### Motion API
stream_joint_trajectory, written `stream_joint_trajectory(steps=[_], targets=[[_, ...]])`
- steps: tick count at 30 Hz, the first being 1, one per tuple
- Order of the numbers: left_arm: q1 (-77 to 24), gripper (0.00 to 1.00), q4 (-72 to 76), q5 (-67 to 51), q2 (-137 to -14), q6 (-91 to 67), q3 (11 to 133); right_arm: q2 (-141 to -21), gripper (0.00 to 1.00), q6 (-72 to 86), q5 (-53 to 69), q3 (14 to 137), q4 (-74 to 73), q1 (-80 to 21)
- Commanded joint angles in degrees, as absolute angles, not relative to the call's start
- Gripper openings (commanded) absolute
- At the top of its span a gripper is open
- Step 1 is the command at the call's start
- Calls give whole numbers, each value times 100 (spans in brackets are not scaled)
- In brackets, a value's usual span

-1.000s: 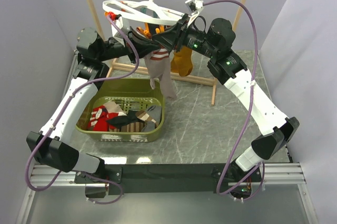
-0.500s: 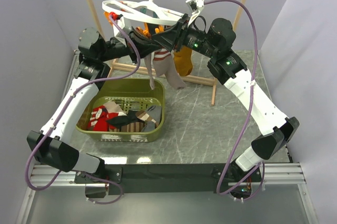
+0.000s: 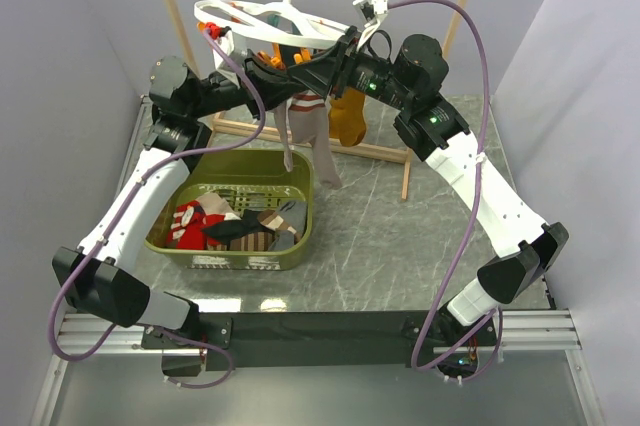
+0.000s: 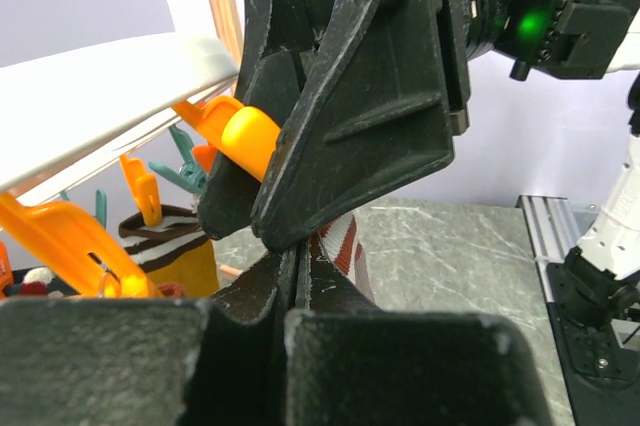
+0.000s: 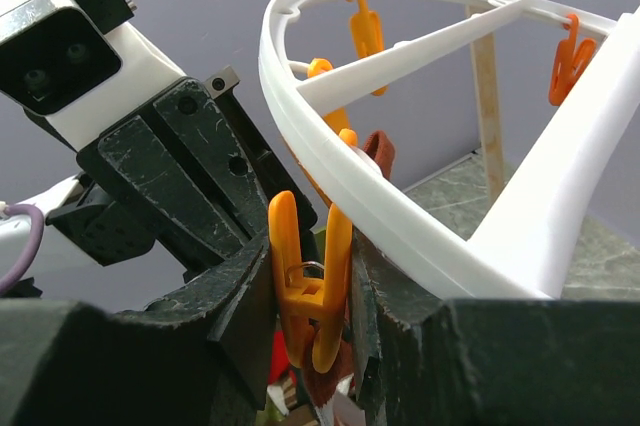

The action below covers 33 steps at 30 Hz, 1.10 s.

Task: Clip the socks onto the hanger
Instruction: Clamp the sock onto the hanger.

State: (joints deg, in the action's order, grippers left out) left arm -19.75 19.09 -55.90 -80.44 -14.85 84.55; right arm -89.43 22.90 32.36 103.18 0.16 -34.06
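The white ring hanger (image 3: pixel 262 18) hangs by its hook from the rack's rod. A taupe sock (image 3: pixel 309 136) with a red and white striped cuff (image 4: pixel 346 242) dangles below the ring's front edge, where both grippers meet. My left gripper (image 4: pixel 297 264) is shut, with the cuff pinched at its tips. My right gripper (image 5: pixel 312 246) is shut on an orange clip (image 5: pixel 300 296) under the ring (image 5: pixel 400 221), squeezing its handles. The cuff (image 5: pixel 322 387) sits at the clip's lower mouth. In the top view the left gripper (image 3: pixel 277 68) and right gripper (image 3: pixel 302 68) almost touch.
A mustard-orange sock (image 3: pixel 348 116) hangs clipped behind the taupe one. An olive basket (image 3: pixel 196 249) with several other socks sits below left. The wooden rack frame (image 3: pixel 408 161) stands behind. More orange clips (image 5: pixel 362 18) hang on the ring's bars.
The sock's hanging foot swung right and has dropped partway back. Both grippers have stayed together at the clip.
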Motion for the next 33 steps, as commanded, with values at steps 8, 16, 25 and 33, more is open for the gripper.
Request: stream_joint_trajectory(steps=[8,16,25,33], targets=[[-2004,0,2636,-5923,-7972,-1951,8473,-8736,0,1969,3208,10336,228,-3401],[-1995,1,3173,-5959,-8051,-2426,8367,-8710,0,2224,3331,10169,466,-3410],[-1995,1,2760,-5722,-7840,-2057,8218,-8754,38,2136,3401,10441,114,-3393],[-1995,1,2611,-5572,-7752,-1951,8095,-8780,72,2329,3489,10740,-281,-3393]])
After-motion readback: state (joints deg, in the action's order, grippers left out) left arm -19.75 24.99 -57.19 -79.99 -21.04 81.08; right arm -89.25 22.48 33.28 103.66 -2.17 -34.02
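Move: Your right fingers already squeeze an orange clip on the hanger: its middle lies practically at that hand's point. From the left hand, which holds the sock's cuff shut, this clip is about 3 cm above, 1 cm ahead and 1 cm right. From the right hand, the hanger's near rim passes some 3 cm ahead and 3 cm up, level left-right; the next orange clip is about 3 cm ahead and 6 cm left, about level in height. Let the right fingers spread from roughly a third to over two thirds open, easing off the clip's squeezed handles once that hand has dipped half a centimetre. Before that, ease the left gripper about 1 cm back and slightly up, then lower it about 1 cm, its fingers staying shut on the sock's cuff beneath the clip. ##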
